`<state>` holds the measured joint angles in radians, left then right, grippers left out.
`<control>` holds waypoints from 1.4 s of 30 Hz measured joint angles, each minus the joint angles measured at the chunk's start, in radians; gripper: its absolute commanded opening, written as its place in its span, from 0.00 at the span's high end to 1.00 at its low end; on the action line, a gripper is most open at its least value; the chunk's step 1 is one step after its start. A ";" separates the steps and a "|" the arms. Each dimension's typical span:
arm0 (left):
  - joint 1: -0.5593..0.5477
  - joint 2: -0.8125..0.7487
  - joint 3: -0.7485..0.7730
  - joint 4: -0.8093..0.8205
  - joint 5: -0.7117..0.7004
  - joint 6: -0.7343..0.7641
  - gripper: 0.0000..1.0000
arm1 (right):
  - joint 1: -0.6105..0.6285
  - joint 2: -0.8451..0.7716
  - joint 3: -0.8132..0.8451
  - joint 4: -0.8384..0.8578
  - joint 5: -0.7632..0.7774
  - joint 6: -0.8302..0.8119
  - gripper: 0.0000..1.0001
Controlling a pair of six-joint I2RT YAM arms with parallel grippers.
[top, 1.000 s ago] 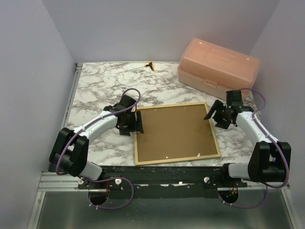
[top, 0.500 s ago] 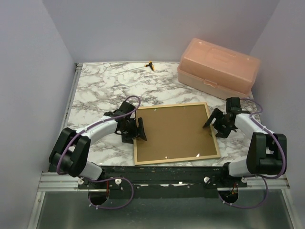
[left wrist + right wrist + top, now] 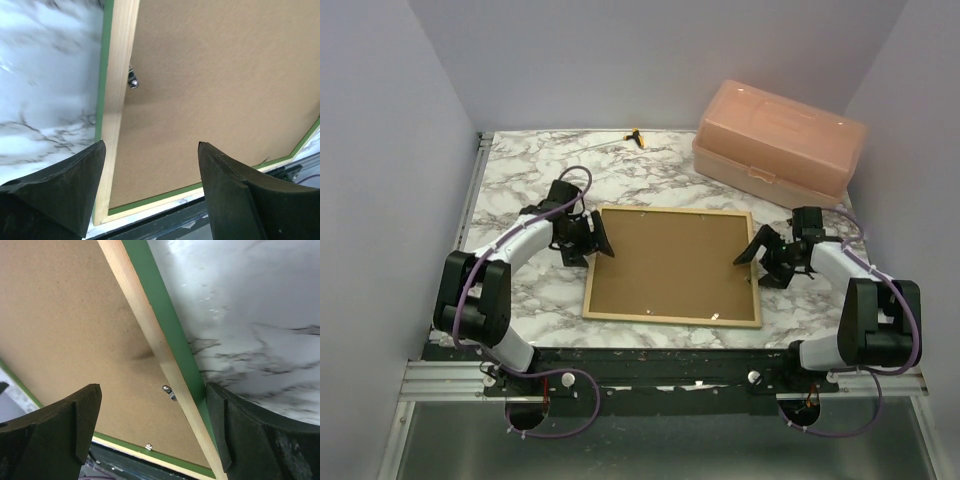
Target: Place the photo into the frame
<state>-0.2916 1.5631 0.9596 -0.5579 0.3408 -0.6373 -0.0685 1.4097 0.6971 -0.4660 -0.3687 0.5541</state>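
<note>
The frame [image 3: 670,320] lies face down on the marble table, bare wood rails up and a green edge showing, with a brown hardboard backing panel [image 3: 670,262] set in it. The photo is hidden. My left gripper [image 3: 600,238] is open at the frame's left rail [image 3: 120,75], one finger outside it and one over the backing [image 3: 215,75]. Its fingertips [image 3: 151,144] hold nothing. My right gripper [image 3: 752,250] is open astride the right rail [image 3: 145,315]. There the gripper [image 3: 153,387] has its outer finger close against the green edge and a small metal tab [image 3: 168,391] between the fingers.
A pink plastic box [image 3: 778,140] stands at the back right, close behind the right arm. A small yellow and black item [image 3: 637,136] lies at the back edge. Plain walls close in the left, right and back sides. A metal rail [image 3: 660,380] runs along the near edge.
The frame has slid left and away from the near edge and turned squarer to the table. Both grippers moved with its side rails. The right gripper's jaws have opened wider.
</note>
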 measured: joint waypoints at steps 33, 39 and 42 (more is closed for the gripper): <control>-0.401 -0.584 -0.061 -0.082 -0.315 0.105 0.02 | 0.505 -0.111 -0.064 -0.161 0.188 0.161 0.40; -0.489 -0.579 -0.068 -0.045 -0.355 0.108 0.01 | 0.515 -0.163 -0.122 -0.164 0.171 0.198 0.62; -0.523 -0.570 -0.073 -0.020 -0.372 0.115 0.02 | 0.515 -0.167 -0.139 -0.151 0.151 0.217 0.77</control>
<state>-0.8146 0.9928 0.8864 -0.5781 -0.0315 -0.5220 0.4461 1.2427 0.5583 -0.6167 -0.2180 0.7708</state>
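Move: The frame lies face down. Its right rail runs between the right hand's open fingers, about 2 cm right of the hand point, with a metal tab just beneath. The near right corner is some 15 cm back and 2 cm right. The left hand hovers about 3 cm above the left rail, which is roughly 2 cm to its left. The middle tab on the near rail lies some 15 cm back and 13 cm right of the left hand. With its outer finger already on the right rail's outer side, the right hand pushes left about 8 cm, then runs back about 11 cm along that rail towards the near right corner, closing its fingers around the rail there. The left hand opens wide and goes forward and left, then lifts some 10 cm clear of the left rail, swinging back and right over the backing towards the near rail's middle tab, tipping its fingers forward about 35 degrees and turning clockwise. ##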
